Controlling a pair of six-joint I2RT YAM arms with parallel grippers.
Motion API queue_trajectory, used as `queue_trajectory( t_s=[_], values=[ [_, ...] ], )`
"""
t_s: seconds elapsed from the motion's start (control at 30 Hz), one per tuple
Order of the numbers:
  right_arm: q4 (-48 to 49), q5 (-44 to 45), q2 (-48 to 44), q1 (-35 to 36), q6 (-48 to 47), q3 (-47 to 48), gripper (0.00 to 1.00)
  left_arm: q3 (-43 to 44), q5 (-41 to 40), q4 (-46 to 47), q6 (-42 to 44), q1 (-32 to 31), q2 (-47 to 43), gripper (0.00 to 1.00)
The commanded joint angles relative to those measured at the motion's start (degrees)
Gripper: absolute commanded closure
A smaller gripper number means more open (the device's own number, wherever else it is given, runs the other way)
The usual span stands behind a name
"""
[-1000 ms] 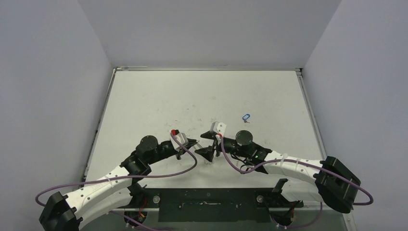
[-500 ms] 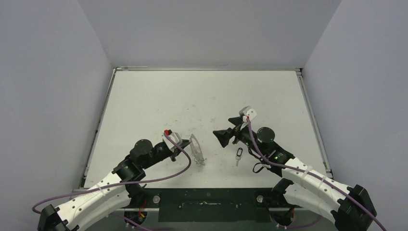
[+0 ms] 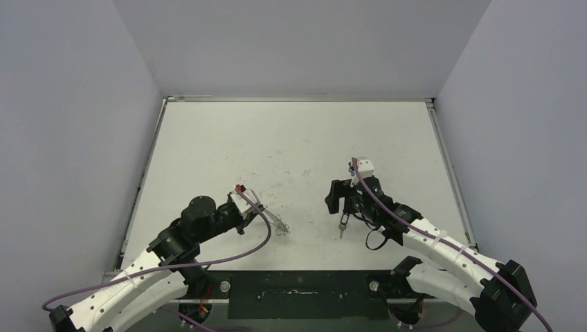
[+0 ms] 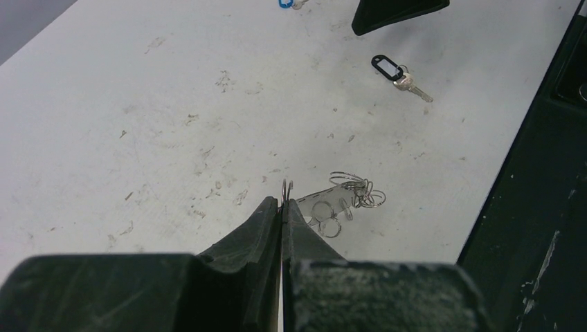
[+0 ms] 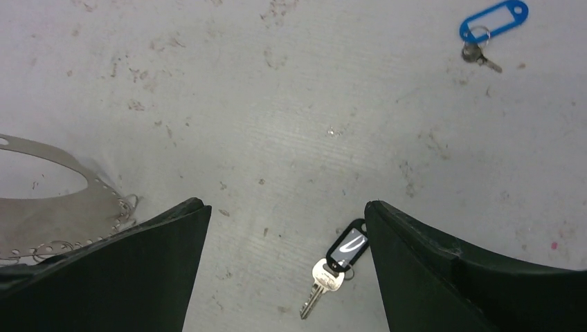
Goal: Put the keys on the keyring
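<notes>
The keyring [image 4: 325,201], a pale translucent plate with small wire loops, lies low over the table just past my left gripper [image 4: 283,201]. That gripper is shut on the plate itself, at the end away from the loops. In the top view the keyring [image 3: 279,225] sits at the left gripper's [image 3: 266,216] tip. The dark-headed key [image 5: 339,259] lies flat on the table between the wide-open fingers of my right gripper [image 5: 284,205], close to the right finger [image 5: 443,270], not touching. The blue-headed key [image 5: 493,24] lies farther off. The right arm hides it in the top view, where the dark key [image 3: 342,223] shows.
The table's dark front bar [image 4: 540,173] runs in front of the keyring. Grey walls enclose the white, scuffed table [image 3: 291,138] on three sides.
The grippers were together at mid-table; the right one opened, swung away and now points down over the dark key on the table. The left gripper has lowered the keyring from upright.
</notes>
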Motion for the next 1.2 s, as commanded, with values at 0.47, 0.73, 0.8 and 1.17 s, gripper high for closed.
queue_trajectory(
  t_s=[0.47, 0.73, 0.8, 1.17],
  values=[
    [-10.9, 1.7, -4.1, -3.3, 19.6, -11.2, 0.41, 2.7, 3.0, -4.2, 2.9, 0.0, -2.1, 1.00],
    [-6.8, 1.6, -2.8, -5.2, 18.2, -13.7, 0.61, 0.8, 4.8, 1.1, 0.4, 0.0, -2.0, 1.00],
    [-4.5, 0.1, -1.5, -5.9, 17.2, -14.1, 0.64, 0.1, 5.1, 3.1, -0.1, 0.0, -1.9, 1.00],
    [0.8, -9.3, 2.9, -10.5, 13.0, -13.0, 0.63, -0.4, 5.8, 6.1, -0.9, -0.1, 0.1, 1.00]
  ],
)
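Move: Below the open right hand lies the black-tagged key, roughly 12 cm down, 4 cm back and 4 cm to the right. The blue-tagged key lies some 18 cm farther out than it and about 4 cm more to the right. The metal keyring plate in the left hand hangs about 16 cm left and 5 cm back of the right hand, near its height. From the left hand the black-tagged key is about 24 cm right, nearly level ahead, 18 cm below. Swooping down about 10 cm while drawing back some 6 cm and 5 cm to the right, the right hand comes down to the black-tagged key, its fingers tipping steeper by about 20 degrees and turning slightly clockwise. Low over the table it then eases forward about 2 cm. The wide-open fingers narrow to a partial gap around the ring end of the tag; the left hand keeps its grip on the keyring plate. ##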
